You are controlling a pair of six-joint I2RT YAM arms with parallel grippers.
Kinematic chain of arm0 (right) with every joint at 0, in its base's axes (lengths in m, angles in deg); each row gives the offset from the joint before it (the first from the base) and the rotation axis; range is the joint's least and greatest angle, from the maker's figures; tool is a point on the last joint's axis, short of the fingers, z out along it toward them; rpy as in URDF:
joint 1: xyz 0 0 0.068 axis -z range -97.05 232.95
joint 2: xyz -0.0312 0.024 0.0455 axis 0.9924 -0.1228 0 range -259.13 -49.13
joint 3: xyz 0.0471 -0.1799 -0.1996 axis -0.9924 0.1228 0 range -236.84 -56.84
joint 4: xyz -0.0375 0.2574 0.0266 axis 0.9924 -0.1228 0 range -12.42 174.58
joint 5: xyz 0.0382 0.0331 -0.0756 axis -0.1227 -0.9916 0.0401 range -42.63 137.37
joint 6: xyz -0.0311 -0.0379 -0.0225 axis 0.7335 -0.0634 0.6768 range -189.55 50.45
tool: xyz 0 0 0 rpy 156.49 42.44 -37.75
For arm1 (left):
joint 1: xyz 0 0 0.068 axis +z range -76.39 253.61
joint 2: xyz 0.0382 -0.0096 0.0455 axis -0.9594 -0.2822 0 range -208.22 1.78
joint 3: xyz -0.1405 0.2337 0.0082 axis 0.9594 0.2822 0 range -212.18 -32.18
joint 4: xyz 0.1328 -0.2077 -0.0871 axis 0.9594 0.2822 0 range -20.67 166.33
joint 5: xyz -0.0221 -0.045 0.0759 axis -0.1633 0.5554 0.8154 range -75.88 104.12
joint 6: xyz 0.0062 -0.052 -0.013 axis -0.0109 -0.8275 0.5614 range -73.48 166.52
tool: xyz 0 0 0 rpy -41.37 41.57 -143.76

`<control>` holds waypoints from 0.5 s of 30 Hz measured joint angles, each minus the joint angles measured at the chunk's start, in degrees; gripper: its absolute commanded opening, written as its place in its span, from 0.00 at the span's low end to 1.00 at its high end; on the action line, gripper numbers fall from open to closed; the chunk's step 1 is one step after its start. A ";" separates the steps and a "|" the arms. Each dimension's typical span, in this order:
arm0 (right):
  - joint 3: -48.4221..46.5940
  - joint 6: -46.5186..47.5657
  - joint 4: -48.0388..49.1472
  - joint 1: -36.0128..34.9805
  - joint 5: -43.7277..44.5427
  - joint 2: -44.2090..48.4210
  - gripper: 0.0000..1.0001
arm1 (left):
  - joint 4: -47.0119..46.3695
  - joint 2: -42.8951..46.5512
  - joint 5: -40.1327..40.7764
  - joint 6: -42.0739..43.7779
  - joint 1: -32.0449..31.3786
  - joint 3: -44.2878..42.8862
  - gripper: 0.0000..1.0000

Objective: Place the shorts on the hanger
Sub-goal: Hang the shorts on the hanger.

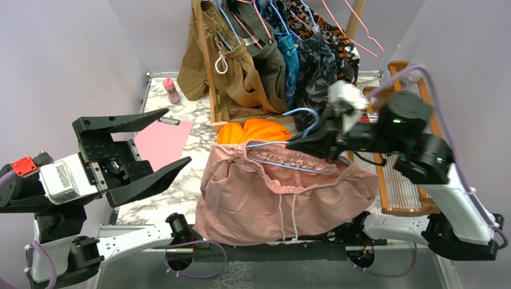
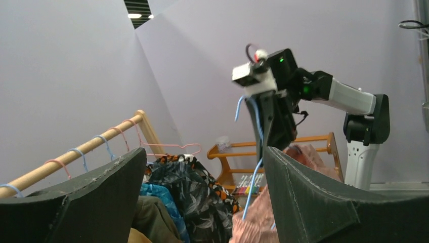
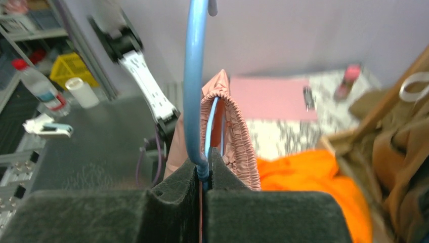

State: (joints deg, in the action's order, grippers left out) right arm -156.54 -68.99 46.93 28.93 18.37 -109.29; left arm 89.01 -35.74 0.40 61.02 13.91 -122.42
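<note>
The dusty pink shorts (image 1: 271, 192) hang by their gathered waistband from the light blue hanger (image 1: 283, 164), drooping to the table's near edge with the white drawstring dangling. My right gripper (image 1: 307, 141) is shut on the hanger at the base of its hook. In the right wrist view the hanger (image 3: 195, 86) rises from between the closed pads, and the waistband of the shorts (image 3: 235, 131) wraps its wire. My left gripper (image 1: 175, 141) stands open and raised at the left, well apart from the shorts. In the left wrist view the hanger (image 2: 255, 174) and the shorts (image 2: 258, 217) show beyond its fingers.
A wooden rack (image 1: 211, 78) at the back holds brown, blue and patterned garments on several hangers. Bright orange shorts (image 1: 253, 131) lie behind the pink ones. A pink clipboard (image 1: 161, 141) and a small bottle (image 1: 172, 90) sit at the left. A wooden stand (image 1: 401, 180) is at the right.
</note>
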 measured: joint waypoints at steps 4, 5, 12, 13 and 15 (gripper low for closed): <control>5.77 0.17 -2.32 0.02 1.81 -1.77 0.01 | 0.09 1.03 1.31 0.13 0.00 3.04 0.87; 6.54 0.20 -2.38 0.02 2.23 -1.60 0.01 | 0.11 1.18 1.68 0.11 0.00 4.42 0.87; 10.27 0.37 -2.16 0.02 3.96 3.72 0.01 | 0.79 1.66 5.62 -2.34 0.00 18.80 0.83; 10.75 0.37 -2.14 0.02 3.96 4.46 0.01 | 1.03 2.03 6.36 -3.10 0.00 20.94 0.83; 11.41 0.37 -2.10 0.02 3.98 5.55 0.01 | 0.94 3.41 7.91 -4.96 0.00 24.83 0.81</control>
State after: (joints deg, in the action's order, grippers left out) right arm -145.13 -68.62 44.83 28.95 22.35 -103.74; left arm 89.95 -32.33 8.32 56.06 13.91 -97.59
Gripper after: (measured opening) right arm 0.037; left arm 0.834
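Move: The left end of the shorts' waistband, draped over the hanger, lies about 8 cm ahead, 8 cm to the right and 17 cm below the open left hand. The hanger's pinched neck is about 4 cm ahead, 18 right and 9 below; the orange cloth is roughly 37 cm ahead, 12 right and far below, some 57 cm. From the right hand, that waistband end lies about 4 cm ahead, 11 left and 9 below. The right fingers stay shut on the hanger's neck and sink about 6 cm, mostly at the very start, dipping slightly forward and then easing back and a little right. The open left hand swoops down some 16 cm while going right and forward about 6 to 7 cm each, towards the waistband's left end, its upward-tilted fingers tipping down towards level by roughly 20 degrees; contact there can't be made out. ##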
